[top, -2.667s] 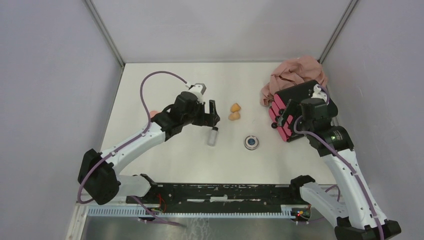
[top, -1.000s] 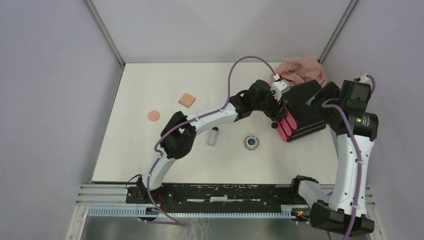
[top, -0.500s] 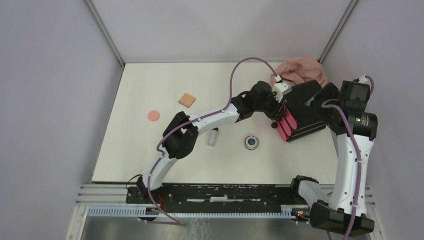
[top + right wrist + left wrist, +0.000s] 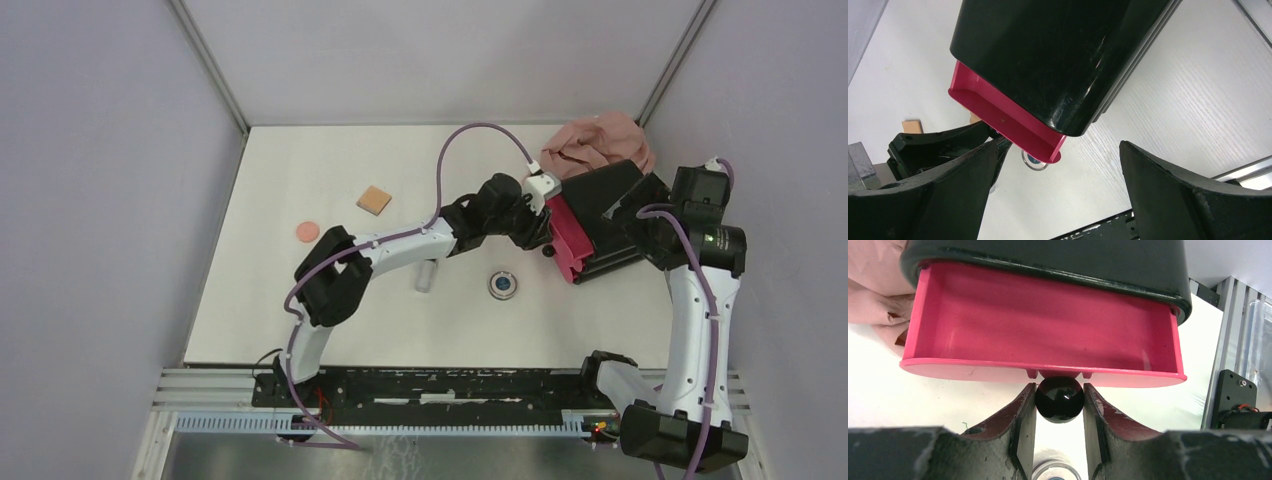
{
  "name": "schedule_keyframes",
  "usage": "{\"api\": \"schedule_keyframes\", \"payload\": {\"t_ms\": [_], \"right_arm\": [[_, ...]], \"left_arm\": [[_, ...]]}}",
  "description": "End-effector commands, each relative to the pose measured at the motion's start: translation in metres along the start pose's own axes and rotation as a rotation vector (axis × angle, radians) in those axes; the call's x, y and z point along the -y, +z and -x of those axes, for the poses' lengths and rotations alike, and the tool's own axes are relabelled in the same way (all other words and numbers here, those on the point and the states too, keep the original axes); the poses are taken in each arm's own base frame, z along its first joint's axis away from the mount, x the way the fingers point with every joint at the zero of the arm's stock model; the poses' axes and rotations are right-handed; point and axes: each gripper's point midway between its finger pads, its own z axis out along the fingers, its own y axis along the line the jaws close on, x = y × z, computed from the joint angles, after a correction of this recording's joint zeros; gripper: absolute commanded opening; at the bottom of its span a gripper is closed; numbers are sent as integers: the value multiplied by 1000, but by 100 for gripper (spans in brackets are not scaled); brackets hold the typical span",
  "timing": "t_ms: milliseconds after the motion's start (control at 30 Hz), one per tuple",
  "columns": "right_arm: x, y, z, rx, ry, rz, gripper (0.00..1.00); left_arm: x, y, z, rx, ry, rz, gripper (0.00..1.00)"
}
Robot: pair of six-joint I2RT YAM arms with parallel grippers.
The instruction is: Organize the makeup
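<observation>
My left gripper [image 4: 545,232] is shut on the black knob [image 4: 1059,399] of the top magenta drawer [image 4: 1038,325]. That drawer stands pulled out of the black box [image 4: 612,210] and looks empty inside. My right gripper [image 4: 645,225] is open, its fingers spread either side of the box's right end [image 4: 1058,55]. On the table lie the tan square pad [image 4: 374,200], the round salmon puff [image 4: 307,231], the clear black-capped vial [image 4: 427,275] and the round silver compact [image 4: 503,285]. The compact also shows in the right wrist view [image 4: 1034,161]. The two orange sponges are out of view.
The pinkish-beige cloth [image 4: 598,140] is bunched behind the box at the back right corner. Grey walls close in the table on three sides. The lower magenta drawers [image 4: 572,268] are shut. My left arm stretches across the table's middle above the vial.
My left gripper has drawn back to the left with the knob in it, and the top drawer has slid out of the box. The right arm has hardly moved.
</observation>
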Motion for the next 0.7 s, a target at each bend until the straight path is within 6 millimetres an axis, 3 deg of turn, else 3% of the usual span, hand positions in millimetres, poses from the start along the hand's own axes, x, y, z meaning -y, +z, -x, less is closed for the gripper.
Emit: {"api": "schedule_keyframes", "payload": {"t_ms": [0, 467, 667], "right_arm": [[-10, -4, 7, 39, 3, 57, 99], [-2, -16, 13, 87, -21, 25, 99], [-3, -13, 10, 76, -19, 32, 99]], "left_arm": [[11, -21, 32, 79, 57, -13, 3], [1, -43, -8, -20, 73, 49, 3], [-3, -53, -6, 11, 67, 87, 3]]}}
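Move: The left fingers already hold the knob of the top drawer, which is partly open. The powder compact, towards which it is drawn, lies about 6 cm left, 4 cm back and 11 cm below. The organizer body is some 14 cm right, 5 cm ahead and 5 cm lower; the two sponges about 13 cm left, 11 cm ahead, down on the table. From the right hand the compact lies roughly 20 cm left, 2 cm ahead and 19 cm below. Keeping its pinch on the knob, the left hand drags the drawer about 5 cm left and somewhat back. ##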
